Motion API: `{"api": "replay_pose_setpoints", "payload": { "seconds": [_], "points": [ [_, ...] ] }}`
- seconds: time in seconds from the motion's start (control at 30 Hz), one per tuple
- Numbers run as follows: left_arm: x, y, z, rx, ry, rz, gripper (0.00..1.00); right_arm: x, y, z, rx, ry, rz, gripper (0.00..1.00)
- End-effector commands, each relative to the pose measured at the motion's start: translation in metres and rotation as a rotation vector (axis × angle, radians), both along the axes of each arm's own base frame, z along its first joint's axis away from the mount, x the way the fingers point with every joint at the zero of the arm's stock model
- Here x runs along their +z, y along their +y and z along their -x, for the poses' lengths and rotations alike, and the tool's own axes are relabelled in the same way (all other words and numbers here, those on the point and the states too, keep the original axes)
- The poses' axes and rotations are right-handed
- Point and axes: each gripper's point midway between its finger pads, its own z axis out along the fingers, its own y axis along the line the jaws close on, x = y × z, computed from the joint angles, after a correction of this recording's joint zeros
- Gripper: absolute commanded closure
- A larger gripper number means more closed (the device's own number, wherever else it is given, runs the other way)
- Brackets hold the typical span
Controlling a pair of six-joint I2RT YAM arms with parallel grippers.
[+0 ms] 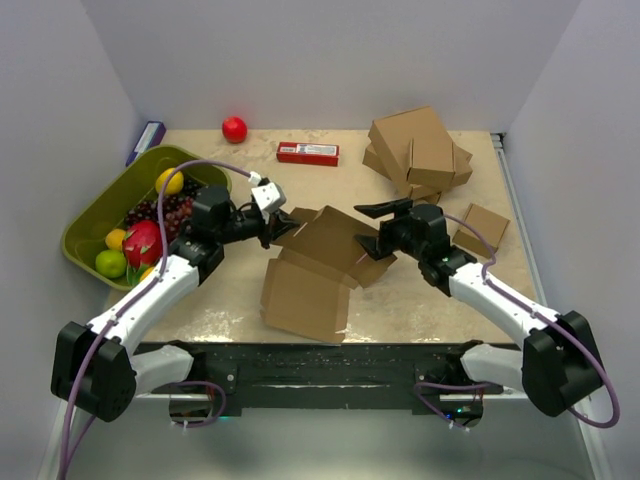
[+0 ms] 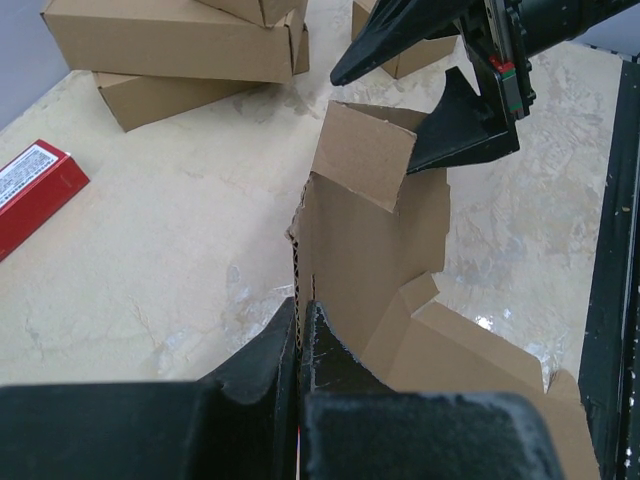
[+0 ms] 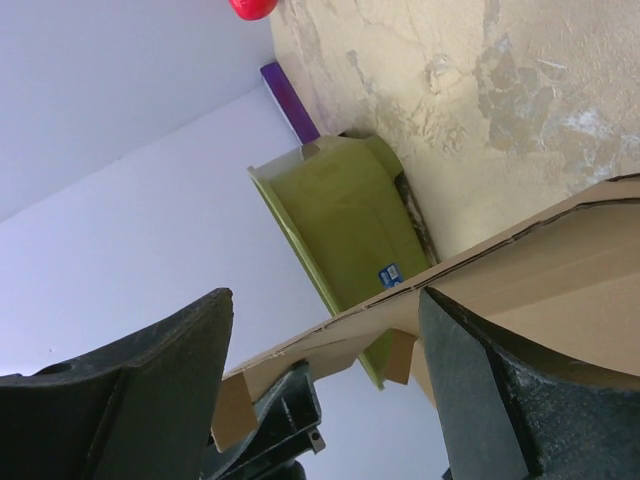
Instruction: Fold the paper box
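The paper box (image 1: 318, 268) is a brown die-cut cardboard sheet lying partly folded in the middle of the table, with one wall raised. My left gripper (image 1: 281, 228) is shut on the upright edge of that wall (image 2: 360, 230); its fingers (image 2: 262, 365) pinch the corrugated edge. My right gripper (image 1: 372, 228) is at the box's right side, open. In the right wrist view the cardboard wall (image 3: 545, 270) runs between the wide-apart fingers (image 3: 150, 400), with its edge at the right gripper (image 3: 328, 300).
A green basket (image 1: 92, 212) of fruit stands at the left, with a purple item (image 1: 146, 140) behind it. A red ball (image 1: 234, 129) and a red carton (image 1: 307, 153) lie at the back. Stacked cardboard boxes (image 1: 418, 150) and a small flat box (image 1: 483, 228) are at the right.
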Motion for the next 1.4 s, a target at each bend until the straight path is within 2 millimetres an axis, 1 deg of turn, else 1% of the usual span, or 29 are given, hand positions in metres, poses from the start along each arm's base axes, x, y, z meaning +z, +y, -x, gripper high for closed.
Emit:
{"api": "replay_pose_setpoints", "payload": {
  "seconds": [0.0, 0.1, 0.17, 0.2, 0.23, 0.27, 0.3, 0.37, 0.47, 0.5, 0.57, 0.6, 0.63, 0.7, 0.77, 0.8, 0.83, 0.87, 0.93, 1.03, 1.07, 1.1, 1.27, 1.3, 1.33, 1.37],
  "points": [
    [0.01, -0.004, 0.003, -0.026, -0.082, 0.009, 1.0, 0.015, 0.004, -0.002, -0.004, -0.013, -0.077, 0.23],
    [0.009, -0.005, 0.005, -0.033, -0.085, 0.004, 1.0, 0.009, 0.003, -0.002, -0.016, -0.001, -0.093, 0.26],
    [0.009, -0.006, 0.005, -0.033, -0.089, 0.002, 1.0, 0.008, 0.006, -0.001, -0.002, -0.001, -0.104, 0.32],
    [0.009, -0.006, 0.004, -0.029, -0.088, 0.001, 1.0, 0.004, 0.007, -0.002, 0.005, 0.005, -0.1, 0.34],
    [0.008, -0.006, 0.005, -0.03, -0.088, 0.001, 1.0, 0.005, 0.009, -0.001, 0.017, -0.001, -0.107, 0.39],
    [0.008, -0.005, 0.004, -0.025, -0.087, -0.001, 1.0, 0.005, 0.011, -0.001, 0.025, -0.003, -0.11, 0.42],
    [0.007, -0.005, 0.004, -0.023, -0.086, -0.002, 1.0, 0.002, 0.012, -0.002, 0.029, 0.001, -0.11, 0.47],
    [0.008, -0.005, 0.003, -0.017, -0.09, -0.003, 1.0, 0.003, 0.014, -0.002, 0.042, -0.007, -0.116, 0.51],
    [0.004, -0.005, 0.001, -0.002, -0.079, -0.008, 1.0, 0.001, 0.015, -0.004, 0.043, -0.016, -0.104, 0.62],
    [0.004, -0.004, -0.001, 0.005, -0.075, -0.009, 1.0, 0.0, 0.013, -0.004, 0.038, -0.012, -0.093, 0.68],
    [0.001, -0.003, -0.005, 0.033, -0.06, -0.011, 1.0, -0.003, 0.012, -0.005, 0.032, -0.012, -0.072, 0.75],
    [0.0, -0.002, -0.007, 0.044, -0.05, -0.014, 1.0, -0.004, 0.011, -0.006, 0.027, -0.012, -0.064, 0.81],
    [-0.001, -0.002, -0.009, 0.053, -0.04, -0.015, 0.95, -0.006, 0.01, -0.007, 0.023, -0.01, -0.056, 0.83],
    [-0.002, -0.002, -0.012, 0.064, -0.025, -0.016, 0.91, -0.009, 0.008, -0.009, 0.011, -0.015, -0.041, 0.9],
    [-0.005, -0.003, -0.013, 0.067, -0.002, -0.018, 0.73, -0.014, 0.008, -0.011, 0.01, -0.014, -0.022, 0.92],
    [-0.006, -0.003, -0.013, 0.069, 0.006, -0.017, 0.65, -0.014, 0.007, -0.013, 0.004, -0.021, -0.019, 0.97],
    [-0.005, -0.003, -0.013, 0.07, 0.008, -0.014, 0.49, -0.018, 0.008, -0.014, 0.007, -0.021, -0.008, 0.99],
    [-0.005, -0.003, -0.012, 0.068, 0.015, -0.013, 0.41, -0.019, 0.008, -0.015, 0.005, -0.024, -0.003, 1.0],
    [-0.004, -0.003, -0.01, 0.066, 0.024, -0.01, 0.28, -0.02, 0.006, -0.02, -0.008, -0.042, 0.015, 1.0],
    [-0.003, -0.002, -0.006, 0.064, 0.038, -0.005, 0.2, -0.024, 0.005, -0.027, -0.022, -0.065, 0.05, 1.0],
    [-0.003, -0.002, -0.005, 0.066, 0.044, -0.006, 0.19, -0.027, 0.005, -0.029, -0.024, -0.067, 0.06, 1.0],
    [-0.001, -0.001, -0.004, 0.073, 0.044, -0.003, 0.18, -0.026, 0.004, -0.032, -0.025, -0.087, 0.064, 1.0],
    [-0.001, 0.01, -0.01, 0.19, 0.091, 0.019, 0.16, -0.027, -0.002, -0.036, -0.033, -0.168, 0.142, 1.0],
    [0.0, 0.013, -0.011, 0.207, 0.083, 0.019, 0.16, -0.024, -0.002, -0.036, -0.034, -0.202, 0.143, 1.0],
    [0.002, 0.015, -0.013, 0.242, 0.113, 0.045, 0.16, -0.024, -0.004, -0.037, -0.036, -0.221, 0.159, 1.0],
    [0.002, 0.016, -0.015, 0.262, 0.119, 0.052, 0.15, -0.027, -0.005, -0.035, -0.034, -0.224, 0.168, 1.0]
  ]
}}
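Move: The right gripper stands open around the raised panel's upper edge; the spot to grip is only about 1 cm ahead, 2 cm left and 1 cm down. From that gripper, the corner still pinched by the left fingers is some 14 cm left and 1 cm ahead, the flat panel about 12 cm left and 13 cm back, 14 cm down. From the left gripper, the grip spot is roughly 13 cm right, 1 cm back and slightly lower. Hand the paper box over: ease the right gripper left and down about 1 cm, shutting its fingers on the raised panel's edge while the left keeps its pinch. As the right closes fully, open the left wide, let its corner go and sink about 2 cm, tipping slightly down. Keeping its pinch, take the right gripper down some 3 cm and forward 2 cm. ##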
